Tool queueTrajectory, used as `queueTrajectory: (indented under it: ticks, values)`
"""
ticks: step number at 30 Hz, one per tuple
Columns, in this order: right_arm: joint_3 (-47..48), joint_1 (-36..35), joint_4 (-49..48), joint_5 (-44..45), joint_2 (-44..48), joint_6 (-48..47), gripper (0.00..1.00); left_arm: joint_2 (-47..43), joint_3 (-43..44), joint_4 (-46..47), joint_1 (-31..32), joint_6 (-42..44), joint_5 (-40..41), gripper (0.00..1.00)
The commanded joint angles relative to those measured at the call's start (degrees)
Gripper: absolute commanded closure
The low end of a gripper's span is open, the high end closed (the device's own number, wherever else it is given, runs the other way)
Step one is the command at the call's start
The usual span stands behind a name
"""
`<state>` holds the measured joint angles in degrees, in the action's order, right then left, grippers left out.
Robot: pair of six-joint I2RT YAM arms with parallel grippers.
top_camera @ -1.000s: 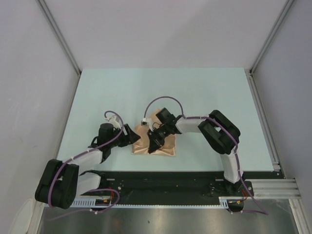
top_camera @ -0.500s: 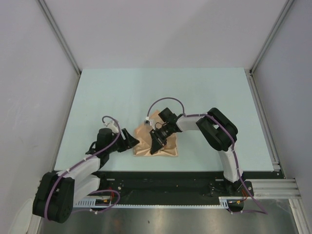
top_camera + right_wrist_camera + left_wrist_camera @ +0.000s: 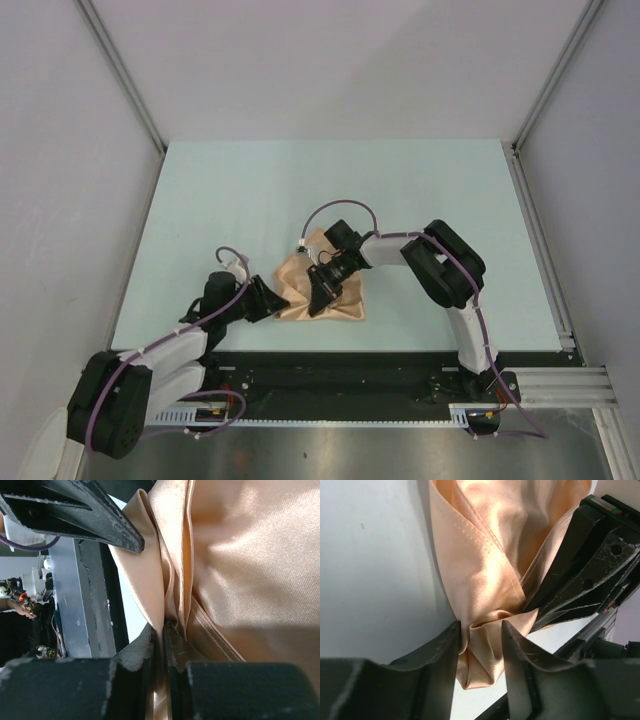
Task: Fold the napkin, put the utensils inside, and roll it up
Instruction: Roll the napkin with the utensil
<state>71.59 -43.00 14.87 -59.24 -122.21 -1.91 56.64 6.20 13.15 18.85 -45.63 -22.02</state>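
Observation:
The peach-orange napkin (image 3: 347, 303) lies crumpled near the table's front edge, between my two grippers. My left gripper (image 3: 275, 303) is at its left corner. In the left wrist view the bunched corner of the napkin (image 3: 485, 565) fills the gap between the left gripper's (image 3: 481, 630) fingers and touches both. My right gripper (image 3: 318, 298) sits on the middle of the cloth; in the right wrist view it (image 3: 165, 630) is shut on a thin fold of the napkin (image 3: 250, 555). The utensils are out of view.
The two grippers are close together: the right fingers (image 3: 585, 580) show in the left wrist view, the left fingers (image 3: 75, 510) in the right wrist view. The table's (image 3: 300, 190) black front rail (image 3: 350, 365) runs just below the cloth.
My left gripper has slid toward the napkin's near left corner, and its jaws have narrowed round the bunched cloth. The right gripper stays pinched on the fold.

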Motion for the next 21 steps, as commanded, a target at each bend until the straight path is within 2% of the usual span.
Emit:
queueTrajectory:
  ticks: [1,4,7,10,11,13,17,20,21]
  values:
    - [-0.40,0.20,5.34,6.51,-2.50,-1.16,0.88,-0.30,-2.42,-6.47,1.10,-0.69,1.89,0.61]
    - [-0.31,0.20,5.34,6.95,-2.33,-0.90,0.88,-0.74,-1.98,-7.17,1.19,-0.43,3.29,0.66]
    - [-0.49,0.20,5.34,7.73,-1.19,-0.55,0.83,-0.39,-0.93,-7.26,1.19,0.27,4.53,0.81]
    - [-0.66,0.20,5.52,9.31,1.53,-0.11,0.71,1.71,0.65,-7.61,1.19,1.76,4.71,0.97]
    - [-0.75,0.20,5.60,10.02,2.58,0.07,0.62,2.41,1.18,-8.04,1.10,2.73,4.88,1.00]
    - [-0.75,0.20,6.04,11.95,5.91,0.50,0.51,4.08,2.15,-8.31,1.10,3.61,4.88,1.00]
    - [-1.63,-0.15,5.09,17.22,12.86,1.47,0.42,5.41,3.12,-8.49,1.10,4.58,4.88,1.00]
    - [-4.96,-3.38,1.06,25.38,19.71,0.95,0.36,6.20,3.73,-8.66,1.10,4.93,4.88,1.00]
    - [-7.67,-4.71,-0.18,31.41,21.30,0.60,0.35,6.37,3.82,-8.66,1.10,5.11,4.97,1.00]
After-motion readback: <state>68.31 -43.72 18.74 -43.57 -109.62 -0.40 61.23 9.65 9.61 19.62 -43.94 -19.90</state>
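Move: The napkin's left edge lies just about between the open left fingertips, roughly 1 cm ahead, 1 cm to the right and 1 cm below. The napkin's middle is some 8 cm ahead and 9 cm to the right of the left hand. The right fingers still hold the near fold right at their tips; from the right hand the left edge is about 7 cm to the left and 1 cm ahead, the near right corner about 12 cm to the right and 1 cm back. Sink the left gripper about 1 cm onto the napkin's left edge and shut its fingers fully, pinching the satin, while the right hand keeps its hold on the near fold. Once the left has closed, open the right fingers well and lift that hand away, some 3 cm up, with a little forward and to the right, the wrist turning about 15 degrees. ##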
